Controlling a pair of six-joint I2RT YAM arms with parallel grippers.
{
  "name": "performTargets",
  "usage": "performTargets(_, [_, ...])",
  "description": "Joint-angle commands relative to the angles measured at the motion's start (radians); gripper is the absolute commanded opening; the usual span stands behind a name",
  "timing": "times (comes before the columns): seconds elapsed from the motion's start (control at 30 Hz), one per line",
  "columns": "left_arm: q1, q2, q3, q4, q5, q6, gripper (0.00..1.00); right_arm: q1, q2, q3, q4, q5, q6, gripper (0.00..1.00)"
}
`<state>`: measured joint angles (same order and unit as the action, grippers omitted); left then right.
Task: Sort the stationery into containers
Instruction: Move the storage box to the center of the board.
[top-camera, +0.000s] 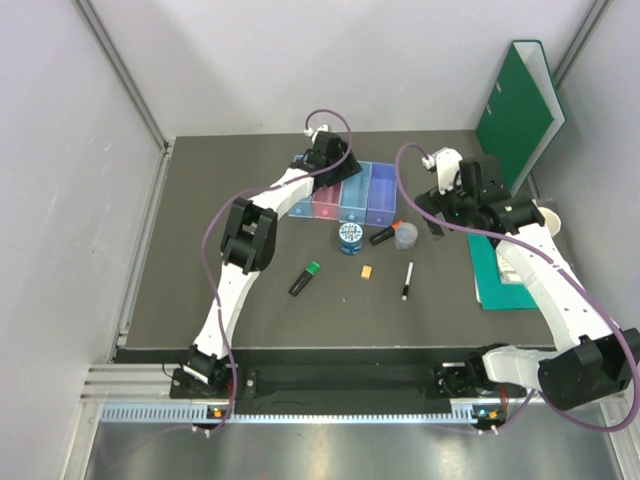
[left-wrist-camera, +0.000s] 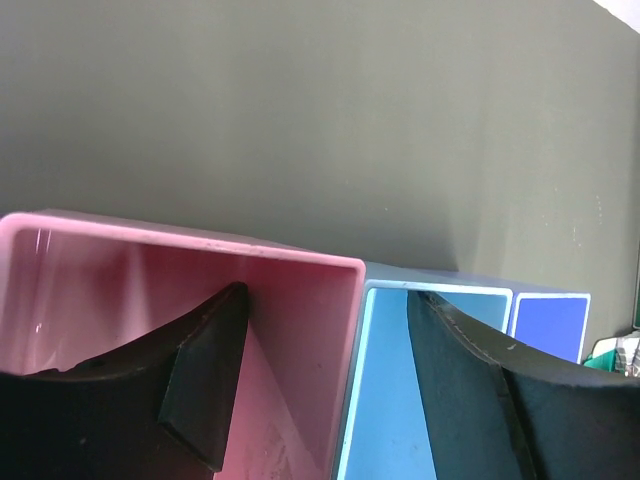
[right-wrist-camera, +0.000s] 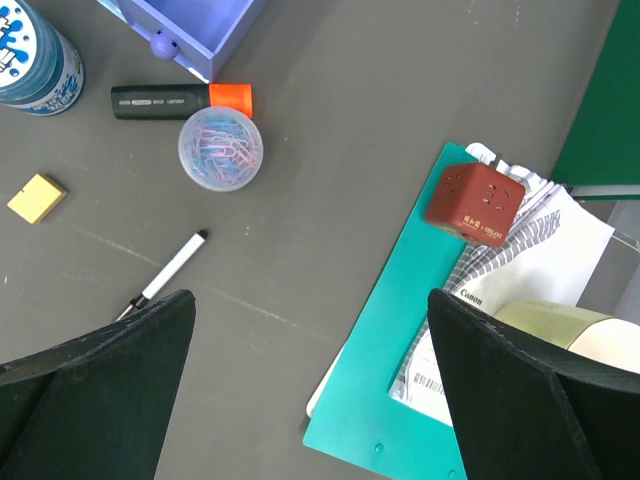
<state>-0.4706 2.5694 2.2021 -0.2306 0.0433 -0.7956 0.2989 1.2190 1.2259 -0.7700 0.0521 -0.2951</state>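
The containers are a row of four joined trays: light blue (top-camera: 303, 206), pink (top-camera: 327, 200), light blue (top-camera: 354, 196) and purple (top-camera: 382, 192). My left gripper (top-camera: 322, 170) is open and empty over them. In the left wrist view (left-wrist-camera: 325, 300), one finger is inside the pink tray (left-wrist-camera: 290, 330) and the other is over the light blue tray (left-wrist-camera: 385, 400). On the table lie a green-capped highlighter (top-camera: 305, 278), a blue tin (top-camera: 350, 238), an orange-capped highlighter (top-camera: 384, 235), a pot (top-camera: 405, 235), an eraser (top-camera: 367, 272) and one pen (top-camera: 408, 280). My right gripper (top-camera: 437, 215) is open and empty above bare table (right-wrist-camera: 310, 300), right of the pen (right-wrist-camera: 165, 275).
A teal flat tray (top-camera: 492, 280) with papers and a red cube (right-wrist-camera: 475, 205) lies at the right. A cream cup (top-camera: 548, 218) stands beyond it. A green ring binder (top-camera: 520, 100) leans at the back right. Walls close in on both sides.
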Motion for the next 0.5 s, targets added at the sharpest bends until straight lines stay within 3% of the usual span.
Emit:
performTargets(0.0, [-0.046, 0.022, -0.094, -0.096, 0.058, -0.123, 0.68, 0.003, -0.012, 0.046, 0.034, 0.006, -0.004, 1.00])
performTargets(0.47, [-0.157, -0.124, -0.308, -0.119, 0.044, -0.157, 0.67, 0.002, -0.044, 0.023, 0.038, -0.001, -0.001, 1.00])
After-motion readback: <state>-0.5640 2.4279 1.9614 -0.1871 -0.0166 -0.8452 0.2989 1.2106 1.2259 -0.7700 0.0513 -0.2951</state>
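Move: The left fingers already straddle the wall between the storage box's pink and third compartments, near its far rim; the box's middle is about 5 cm back and 1 cm left of the left hand. Board centre lies some 13 cm back. The blue jar is about 17 cm straight back, the orange-capped marker 16 back and 9 right, the clip cup 16 back and 15 right. From the right hand the box is roughly 21 cm ahead, 27 left. Draw the left gripper back towards the base by about 6 cm and some 3 cm to the right, starting slowly and gathering speed, nearly level. Keep the fingers as open as they are, one on each side of the compartment wall inside the box, and drag the box along the board towards its centre, with hardly any turn of the wrist. ##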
